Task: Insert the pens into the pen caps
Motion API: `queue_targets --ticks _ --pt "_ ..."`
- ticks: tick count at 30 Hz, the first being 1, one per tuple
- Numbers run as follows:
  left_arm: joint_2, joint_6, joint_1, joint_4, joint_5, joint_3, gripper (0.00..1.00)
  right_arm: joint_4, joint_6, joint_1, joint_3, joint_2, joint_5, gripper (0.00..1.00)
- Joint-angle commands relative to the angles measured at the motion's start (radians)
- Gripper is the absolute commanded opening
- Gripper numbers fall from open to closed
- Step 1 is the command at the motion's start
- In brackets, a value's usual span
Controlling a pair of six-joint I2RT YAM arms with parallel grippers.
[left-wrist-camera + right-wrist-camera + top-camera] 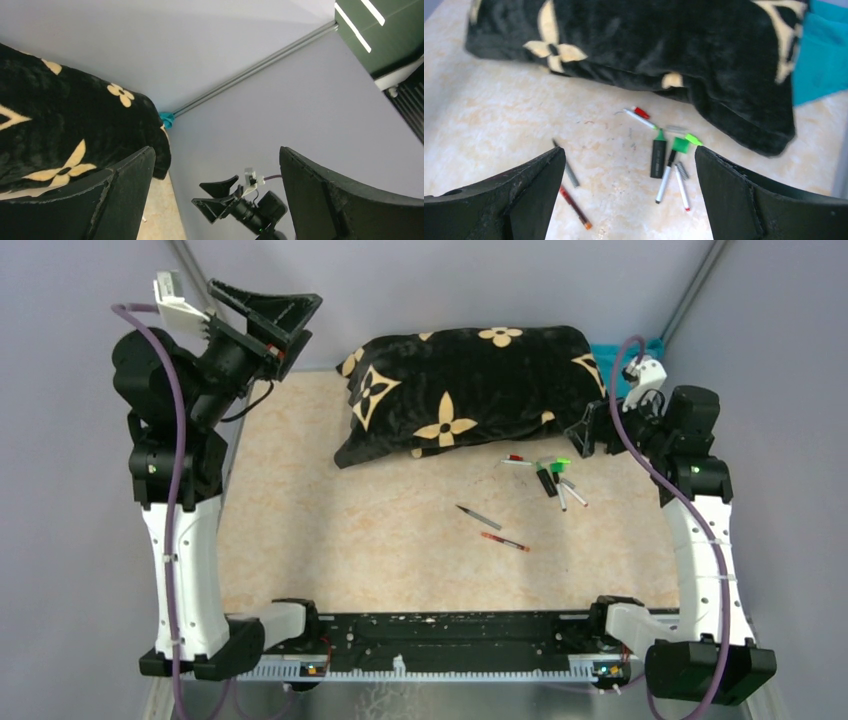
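The pens lie loose on the beige table, right of centre. A black marker [658, 157] with a green end lies beside a green cap [680, 145]. Below them are a white pen [665, 177] with a black tip and a second white pen [682, 187] with a red tip. A small red cap [641, 112] sits by another white pen [640, 119]. Further left lie a grey pen [478, 516] and a red pen [505, 541]. My right gripper [629, 160] hangs open above the cluster, empty. My left gripper [308, 320] is raised at the far left, open and empty.
A black cushion [470, 390] with cream flowers lies across the back of the table, just behind the pens. A teal cloth [824, 55] peeks out at its right end. Grey walls close in the back and sides. In the left wrist view the right gripper [225, 200] shows.
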Motion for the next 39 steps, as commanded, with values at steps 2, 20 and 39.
queue_targets --ticks 2,20,39 --pt "-0.160 0.079 -0.001 0.229 0.151 -0.331 0.98 -0.085 -0.215 0.013 -0.047 -0.045 -0.318 0.99" --pt "-0.559 0.327 -0.001 0.286 0.168 -1.156 0.99 -0.077 -0.543 0.061 -0.344 -0.099 -0.276 0.98" --pt "-0.522 0.192 -0.001 0.390 0.109 -1.305 0.98 0.118 -0.169 0.170 -0.212 0.372 0.218 0.36"
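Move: From the right hand the green highlighter lies about 8 cm ahead, 2 cm left and roughly 25 cm below. On the same table top, the black-capped white marker is about 6 cm ahead and 1 cm right of the hand. The highlighter's green cap is about 12 cm ahead and 1 cm right, and the grey pen level and 17 cm left. From the raised left hand the highlighter is about 11 cm ahead, 44 cm right and 53 cm below. Lower the right gripper about 21 cm towards the green highlighter, swinging it back some 8 cm and left 5 cm first, then forward and right again. Turn it counter-clockwise and mostly back, tip the fingers down nearly 30 degrees late on, and narrow them to under half open. Meanwhile drop the open left gripper about 33 cm, drawing back slightly and tipping it down. ##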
